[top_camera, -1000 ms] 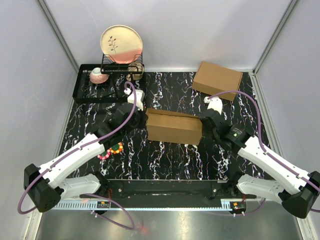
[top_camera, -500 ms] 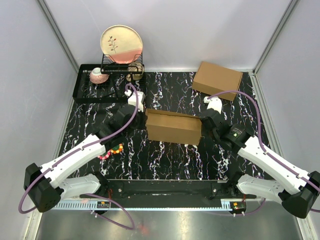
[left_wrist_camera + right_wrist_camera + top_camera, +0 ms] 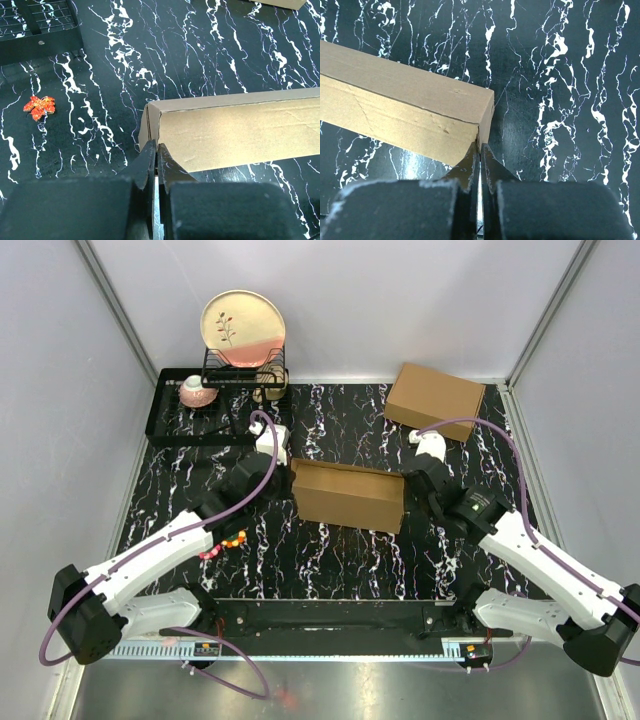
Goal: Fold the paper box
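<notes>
The paper box (image 3: pixel 348 495) lies made up as a long brown cardboard block in the middle of the black marbled table. My left gripper (image 3: pixel 285 483) is at its left end, shut, fingertips touching the box's near left corner (image 3: pixel 150 120) in the left wrist view (image 3: pixel 156 146). At the right end my right gripper (image 3: pixel 410 492) is also shut. Its tips (image 3: pixel 479 145) pinch the near right corner of the box (image 3: pixel 410 107). Each pair of jaws has cardboard between them.
A second closed cardboard box (image 3: pixel 434 400) sits at the back right. At the back left a black dish rack (image 3: pixel 170 420) holds a plate (image 3: pixel 243 328) and a pink bowl (image 3: pixel 197 392). A colourful toy (image 3: pixel 228 538) lies by the left arm, and a red leaf-shaped piece (image 3: pixel 39 106) is left of the box.
The left arm has edged slightly toward the box's left end. The box and the right gripper have barely shifted. Both grippers stay shut.
</notes>
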`<action>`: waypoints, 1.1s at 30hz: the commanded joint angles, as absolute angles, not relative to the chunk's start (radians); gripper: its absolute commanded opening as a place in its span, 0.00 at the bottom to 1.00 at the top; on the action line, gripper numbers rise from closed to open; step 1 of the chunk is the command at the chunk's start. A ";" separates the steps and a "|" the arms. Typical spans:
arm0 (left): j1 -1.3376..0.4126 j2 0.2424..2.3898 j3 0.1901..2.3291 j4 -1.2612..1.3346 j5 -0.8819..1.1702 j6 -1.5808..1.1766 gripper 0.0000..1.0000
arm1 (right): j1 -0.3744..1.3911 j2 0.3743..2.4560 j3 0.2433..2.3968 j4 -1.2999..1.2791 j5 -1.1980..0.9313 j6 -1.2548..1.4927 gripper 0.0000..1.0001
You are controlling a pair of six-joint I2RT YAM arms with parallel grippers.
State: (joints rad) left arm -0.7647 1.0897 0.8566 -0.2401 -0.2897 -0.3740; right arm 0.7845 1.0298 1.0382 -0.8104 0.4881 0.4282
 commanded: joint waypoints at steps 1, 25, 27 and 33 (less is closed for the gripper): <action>-0.772 1.108 0.842 -0.244 -0.279 -0.377 0.00 | 0.788 1.034 1.135 -0.790 0.466 0.456 0.00; -0.808 1.158 0.893 -0.308 -0.376 -0.354 0.00 | 0.787 1.023 1.140 -0.838 0.571 0.477 0.28; -0.808 1.160 0.897 -0.310 -0.376 -0.357 0.00 | 0.788 1.019 1.137 -0.838 0.580 0.477 0.29; -0.808 1.163 0.910 -0.324 -0.380 -0.359 0.00 | 0.787 1.016 1.121 -0.859 0.591 0.483 0.28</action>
State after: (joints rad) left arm -0.8074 1.1431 0.8825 -0.2470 -0.3683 -0.3561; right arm 0.7845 1.0336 1.1126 -0.8589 0.5419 0.4683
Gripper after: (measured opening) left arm 0.007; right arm 0.284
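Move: Both my hands are shut at the upper corners of the paper box. The box's middle is about 11 cm right of my left hand, 1 cm ahead and 6 cm below. From my right hand it is some 11 cm left, 4 cm ahead and 6 cm below. On the table, the red leaf toy lies roughly 9 cm left of my left hand, 12 cm ahead and 13 cm down; the spare carton is about 27 cm ahead of my right hand, 7 cm right and 11 cm down. I lift my right fingertips about 2 cm up the right end of the paper box, then hold that height and open them to roughly a quarter, easing slightly right beside the corner. My left hand stays shut at the left corner, sinking less than 1 cm with a slight roll and shifting half a centimetre right near the end. ##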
